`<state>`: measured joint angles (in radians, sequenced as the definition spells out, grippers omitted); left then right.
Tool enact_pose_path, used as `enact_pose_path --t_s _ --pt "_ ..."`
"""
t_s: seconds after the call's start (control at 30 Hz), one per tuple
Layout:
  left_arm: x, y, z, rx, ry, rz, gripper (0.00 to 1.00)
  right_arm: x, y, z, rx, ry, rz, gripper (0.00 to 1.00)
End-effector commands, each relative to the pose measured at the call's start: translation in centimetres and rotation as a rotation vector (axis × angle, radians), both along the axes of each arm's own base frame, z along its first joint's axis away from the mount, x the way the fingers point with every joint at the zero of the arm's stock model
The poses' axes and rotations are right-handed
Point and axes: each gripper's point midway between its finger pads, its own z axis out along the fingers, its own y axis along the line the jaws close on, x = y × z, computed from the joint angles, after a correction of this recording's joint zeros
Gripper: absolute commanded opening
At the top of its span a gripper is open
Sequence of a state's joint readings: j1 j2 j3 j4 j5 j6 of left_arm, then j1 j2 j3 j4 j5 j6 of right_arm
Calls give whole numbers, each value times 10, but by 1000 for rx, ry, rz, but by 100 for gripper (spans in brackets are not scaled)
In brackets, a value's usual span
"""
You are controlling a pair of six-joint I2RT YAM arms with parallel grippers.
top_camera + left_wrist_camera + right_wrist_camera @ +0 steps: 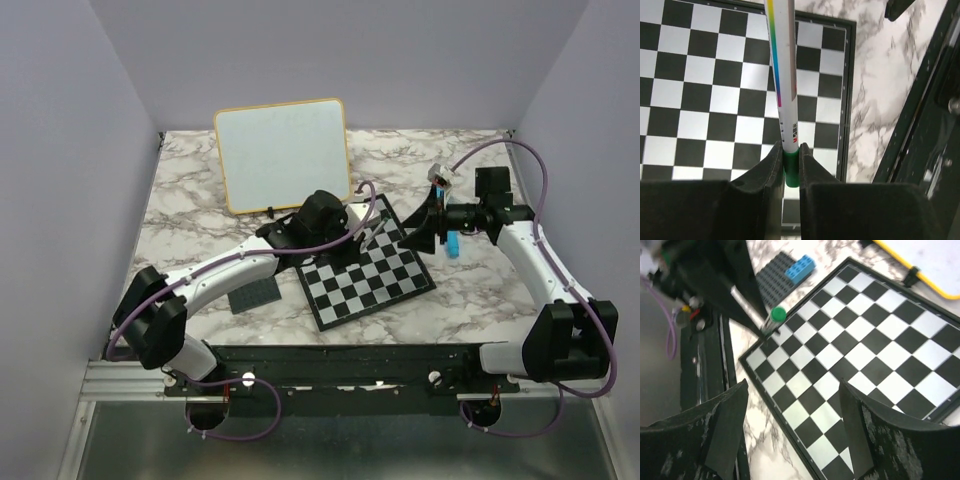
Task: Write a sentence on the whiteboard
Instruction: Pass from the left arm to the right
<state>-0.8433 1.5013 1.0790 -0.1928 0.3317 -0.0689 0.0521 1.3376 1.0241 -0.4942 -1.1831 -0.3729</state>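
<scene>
The whiteboard [280, 155], white with a yellow-orange frame, stands at the back of the table; no sentence shows on it and its face looks blank. One framed corner of the whiteboard [925, 277] shows in the right wrist view. My left gripper [791, 165] is shut on the green end of a white marker [782, 75] with a rainbow stripe, held over the chessboard [700, 95]. Seen from above, the left gripper [352, 232] hovers over the chessboard's middle. My right gripper [792, 390] is open and holds nothing above the chessboard's right corner, facing the marker's green end [777, 314].
The black-and-white chessboard [365, 270] lies mid-table in front of the whiteboard. A dark grey baseplate [253, 293] sits left of it, with a blue brick [800, 267] on it. A small blue object [452, 243] shows under the right wrist. Purple walls enclose the marble table.
</scene>
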Motion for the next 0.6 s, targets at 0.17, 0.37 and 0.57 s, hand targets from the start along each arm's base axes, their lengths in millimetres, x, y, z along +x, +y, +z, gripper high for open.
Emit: enact_pose_path --t_s 0.17,0.37,0.57 --pt "-57 30 1 160 -6 -403 0 -73 16 -11 81 -211 354 81" --pt "-67 19 3 145 16 -448 0 -85 36 -12 98 -163 422 81" --pt "-72 8 4 122 28 -466 0 -94 52 -11 132 -107 479 80"
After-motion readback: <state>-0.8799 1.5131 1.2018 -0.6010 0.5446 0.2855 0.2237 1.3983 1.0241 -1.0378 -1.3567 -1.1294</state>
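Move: The marker is held upright-slanting in the left fingers by one green end; its middle is about 3 cm ahead of the left hand, 4 cm to its right and 4 cm above. From the open right hand that middle lies about 6 cm left, 2 cm back and 1 cm lower. The chessboard's middle is some 19 cm below the right hand, 11 cm left and 1 cm ahead; the blue tube lies about 13 cm ahead, 14 cm right and 20 cm below. The marker, still pinched by its green end, is carried back about 6 cm by the left hand, which also shifts slightly left and turns some 25 degrees clockwise, swinging the free end round to the right. The right hand, fingers kept wide open, follows back about 9 cm, also going left and sinking slightly, turning about 25 degrees counter-clockwise to bring its gap onto that free end. ##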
